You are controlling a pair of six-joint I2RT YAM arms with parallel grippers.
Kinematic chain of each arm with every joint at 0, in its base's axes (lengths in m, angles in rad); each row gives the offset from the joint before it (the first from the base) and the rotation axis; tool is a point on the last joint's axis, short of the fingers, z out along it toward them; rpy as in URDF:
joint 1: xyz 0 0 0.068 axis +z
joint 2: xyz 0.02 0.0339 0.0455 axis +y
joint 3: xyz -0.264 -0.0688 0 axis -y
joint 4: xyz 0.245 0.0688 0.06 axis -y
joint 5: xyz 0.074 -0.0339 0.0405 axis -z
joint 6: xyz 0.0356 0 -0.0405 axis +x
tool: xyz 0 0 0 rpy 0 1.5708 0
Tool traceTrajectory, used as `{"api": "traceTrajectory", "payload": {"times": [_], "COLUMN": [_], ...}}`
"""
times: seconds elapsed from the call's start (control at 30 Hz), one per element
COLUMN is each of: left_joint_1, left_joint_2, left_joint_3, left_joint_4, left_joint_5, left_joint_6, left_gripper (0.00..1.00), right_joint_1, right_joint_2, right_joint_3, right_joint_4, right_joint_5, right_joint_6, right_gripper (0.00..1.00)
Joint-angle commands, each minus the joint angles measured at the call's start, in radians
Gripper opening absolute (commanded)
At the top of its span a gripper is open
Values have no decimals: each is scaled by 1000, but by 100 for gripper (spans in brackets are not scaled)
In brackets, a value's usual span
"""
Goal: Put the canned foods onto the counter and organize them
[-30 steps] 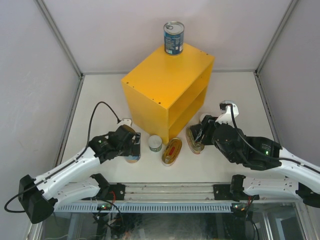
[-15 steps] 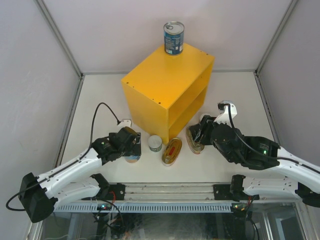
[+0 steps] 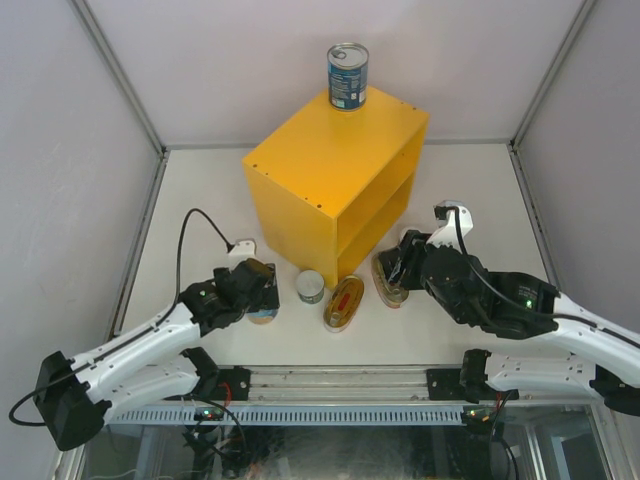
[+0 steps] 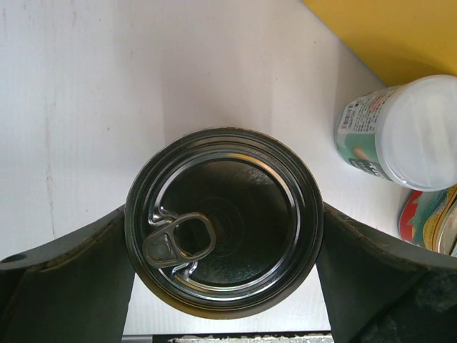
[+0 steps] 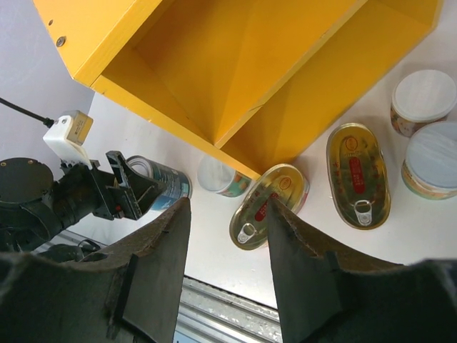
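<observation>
A tall blue-labelled can [image 4: 243, 236] stands on the table in front of the yellow counter [image 3: 335, 180]. My left gripper [image 4: 223, 214] is shut on it, a finger [image 4: 71, 286] pressed against each side. A second blue can [image 3: 348, 75] stands on the counter's far top corner. A small pale-lidded can [image 3: 312, 288] and an oval tin [image 3: 344, 302] lie by the counter's near corner. Another oval tin [image 5: 358, 175] lies to its right. My right gripper [image 5: 228, 207] hangs open and empty above the tins.
Two more small pale-lidded cans [image 5: 423, 100] [image 5: 432, 158] sit on the table right of the counter, hidden under my right arm in the top view. The counter's inner shelf [image 5: 235, 78] opens toward the right arm. Grey walls enclose the table.
My left gripper has sunk slightly and its fingers have closed in onto the tall blue can. The right arm has barely moved.
</observation>
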Motion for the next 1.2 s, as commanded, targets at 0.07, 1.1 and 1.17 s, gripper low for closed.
{"api": "traceTrajectory", "payload": {"times": [0.07,1.1,1.17], "left_joint_1": [-6,-59,-59], "left_joint_2": [-35,-223,-218], "left_joint_3": [-38,313,373], "left_joint_4": [69,-57,-80], "left_joint_5": [-50,-172,-183], "left_joint_6": [-29,128,148], "left_gripper": [73,0,0], "right_joint_1": [-15,-77,-81], "right_joint_2": [9,5,4], "right_joint_3": [-1,0,-1], "right_joint_4": [31,82,91], "right_joint_5": [-26,-112,-116], "right_joint_6": [-22,-103,-105], "right_gripper": [47,46,46]}}
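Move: The left hand already grips the upright can. The yellow shelf's middle lies about 22 cm ahead, 17 cm right and 5 cm up; the blue can on its top is some 29 cm ahead, 19 cm right and 22 cm up. The small white-lidded can stands roughly 4 cm ahead, 10 cm right and 6 cm lower. From the right hand, the gripped can lies about 27 cm left, 2 cm ahead and 22 cm below. Keeping its grip, the left hand lifts the can about 10 cm straight up, fingers tilting up some 15 degrees. ##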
